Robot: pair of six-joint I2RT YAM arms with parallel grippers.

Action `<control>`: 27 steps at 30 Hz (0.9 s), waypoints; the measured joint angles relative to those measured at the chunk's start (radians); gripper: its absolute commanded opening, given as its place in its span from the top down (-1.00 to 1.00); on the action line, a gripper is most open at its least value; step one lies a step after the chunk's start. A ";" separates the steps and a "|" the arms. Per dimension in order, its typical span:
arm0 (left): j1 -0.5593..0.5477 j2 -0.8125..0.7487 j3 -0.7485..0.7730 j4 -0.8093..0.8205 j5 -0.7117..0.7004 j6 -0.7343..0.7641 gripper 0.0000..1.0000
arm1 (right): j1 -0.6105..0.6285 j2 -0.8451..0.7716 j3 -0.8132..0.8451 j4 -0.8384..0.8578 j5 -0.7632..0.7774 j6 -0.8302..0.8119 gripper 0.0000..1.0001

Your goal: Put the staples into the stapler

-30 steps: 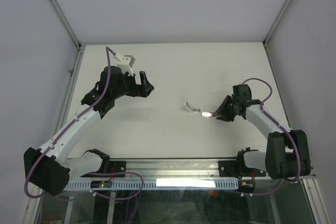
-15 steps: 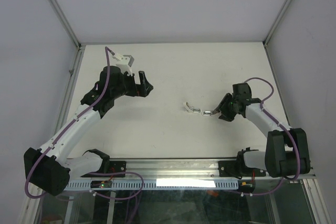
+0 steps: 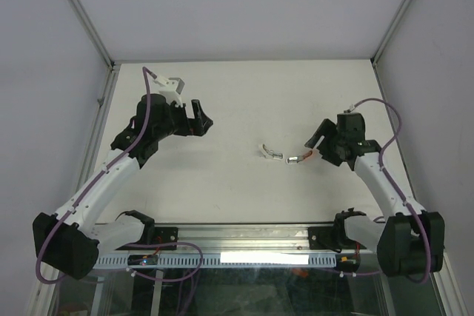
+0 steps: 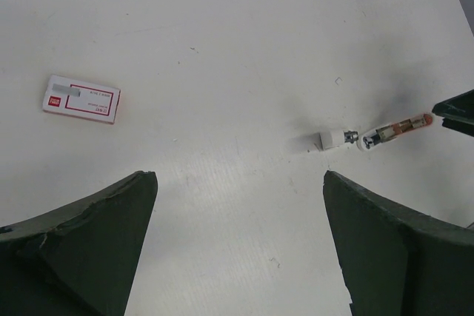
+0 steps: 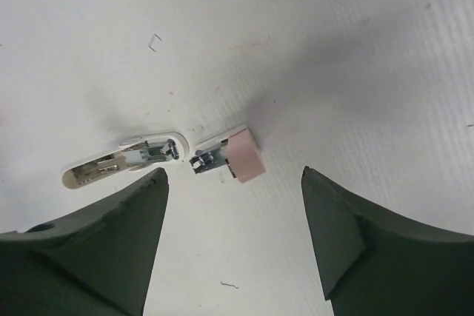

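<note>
The stapler (image 5: 229, 156) lies opened out on the table, its pink half end to end with its white half (image 5: 122, 162), metal parts showing. My right gripper (image 5: 233, 175) hangs open just above and behind the pink half, touching nothing. In the top view the stapler (image 3: 283, 156) sits mid-table, left of the right gripper (image 3: 312, 146). The staples' red-and-white box (image 4: 81, 98) lies flat on the table, far left in the left wrist view; a loose grey strip lies on top of it. My left gripper (image 4: 238, 175) is wide open above bare table, well away from both; in the top view the left gripper (image 3: 201, 116) is at the left.
Single loose staples (image 5: 154, 42) lie on the white table near the stapler. Metal frame rails (image 3: 104, 101) run along the table's left and right sides. The right gripper's finger (image 4: 455, 112) shows at the right edge of the left wrist view.
My right gripper has opened and let go of the stapler's pink end, then pulled back to the right. The stapler stays on the table. The left arm shifted slightly.
</note>
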 measured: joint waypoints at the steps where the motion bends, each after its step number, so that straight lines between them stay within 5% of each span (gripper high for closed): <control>1: 0.005 -0.001 0.000 0.001 0.001 -0.002 -0.98 | 0.000 -0.031 0.010 -0.008 0.014 -0.018 -0.51; 12: 0.210 0.182 0.009 0.031 0.107 -0.111 -0.98 | 0.006 -0.203 0.089 0.063 -0.064 -0.172 -0.51; 27: 0.224 0.712 0.201 0.014 0.051 -0.164 -0.98 | 0.063 -0.277 0.070 0.192 -0.175 -0.216 -0.51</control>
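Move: The staples box lies some 10 cm ahead of the left hand, 5 cm to its left and about 19 cm below. The opened stapler, white half and pink half spread apart, is roughly 25 cm to that hand's right, 5 cm nearer the base and 19 cm down. From the right hand, the stapler sits about 8 cm left, 1 cm back and 6 cm below, and the staples box some 41 cm left, 13 cm ahead, 6 cm lower. Heading for the staples box with fingers kept wide open, the left hand swings forward and left, then plunges about 16 cm, still easing forward, its fingers tipping some 30 degrees further down and turning counter-clockwise. The empty right hand climbs about 13 cm away from the stapler, drifting left in the later part; its open fingers tilt up towards the front and turn counter-clockwise. ##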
